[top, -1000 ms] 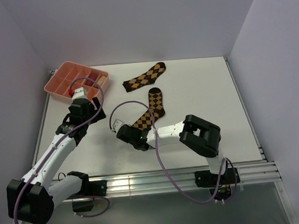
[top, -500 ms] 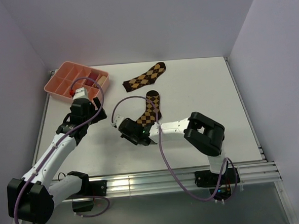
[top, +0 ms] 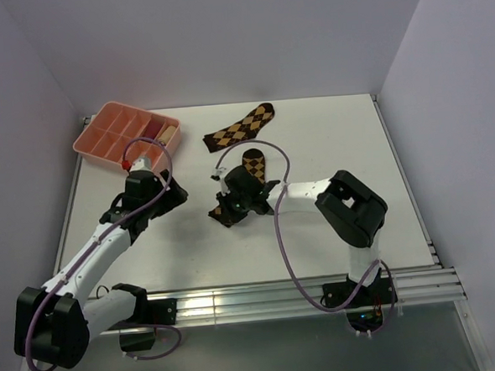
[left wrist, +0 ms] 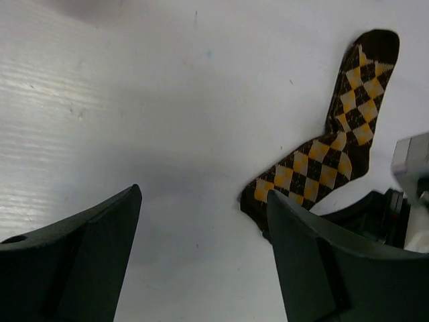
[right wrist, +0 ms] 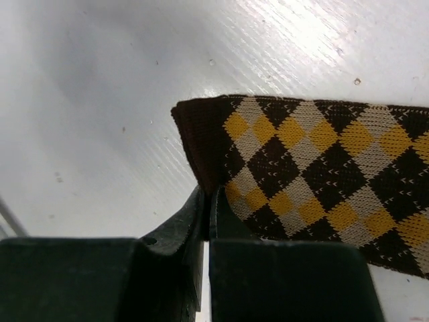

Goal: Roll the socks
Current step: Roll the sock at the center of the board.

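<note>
Two dark brown socks with tan-orange diamonds lie on the white table. The far sock (top: 240,126) lies flat and untouched. The near sock (top: 254,161) (left wrist: 335,154) (right wrist: 322,168) runs under my right wrist. My right gripper (top: 225,212) (right wrist: 209,196) is shut on the dark edge of that sock's near end. My left gripper (top: 177,195) (left wrist: 204,196) is open just left of that end, with bare table and the sock's edge in view between its fingers (left wrist: 87,255).
A pink compartment tray (top: 102,137) stands at the back left with reddish and beige rolls (top: 163,130) in its right cells. Grey walls close in on three sides. Purple cables loop over both arms.
My right gripper turned at the near sock's lower end and shut on it, its wrist swinging over the sock. My left gripper drifted right towards that end.
</note>
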`<state>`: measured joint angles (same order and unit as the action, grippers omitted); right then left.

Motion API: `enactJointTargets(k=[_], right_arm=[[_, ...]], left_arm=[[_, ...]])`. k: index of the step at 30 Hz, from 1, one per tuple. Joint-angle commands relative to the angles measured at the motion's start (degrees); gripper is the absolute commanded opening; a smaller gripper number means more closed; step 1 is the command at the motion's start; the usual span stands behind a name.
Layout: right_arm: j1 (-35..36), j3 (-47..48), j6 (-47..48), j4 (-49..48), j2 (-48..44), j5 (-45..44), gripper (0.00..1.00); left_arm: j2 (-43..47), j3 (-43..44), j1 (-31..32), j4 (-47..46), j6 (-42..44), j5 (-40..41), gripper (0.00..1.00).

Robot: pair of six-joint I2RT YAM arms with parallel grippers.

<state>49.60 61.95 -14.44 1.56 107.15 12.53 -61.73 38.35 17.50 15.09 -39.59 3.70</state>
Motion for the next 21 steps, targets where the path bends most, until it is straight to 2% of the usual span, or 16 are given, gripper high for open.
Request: enactJointTargets(k=[1, 8, 21], right_arm=[[-3.5, -2.3, -7.3, -7.5, -2.3, 12.5, 0.0], [-8.6, -6.2, -15.8, -17.0, 0.2, 24.5, 0.0], [-14.0, -13.2, -28.8, -30.6, 6.5, 33.1, 0.0]], left_arm=[[-0.8, -2.0, 1.8, -4.5, -5.6, -4.0, 0.8], [-4.4, -4.9, 5.5, -8.9, -8.2, -5.7, 0.77], [-9.7, -7.5, 8.2, -14.4, -10.5, -9.3, 0.6]])
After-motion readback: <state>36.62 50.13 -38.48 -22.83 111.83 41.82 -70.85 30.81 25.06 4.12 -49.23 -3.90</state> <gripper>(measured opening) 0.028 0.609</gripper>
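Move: The cuff of the center sock lies some 7 cm back and 9 cm to the right of the open left hand, about 11 cm below. The right fingers are already shut on that cuff; from them the sock's toe lies some 15 cm ahead and 8 cm right, 2 cm lower. From the left hand, the pink box stands about 16 cm ahead and 15 cm left, the other sock 17 cm ahead and 15 cm right. Left hand sinks and goes right, about 6 cm each, towards the cuff, narrowing; right hand tilts flatter, still pinching. ##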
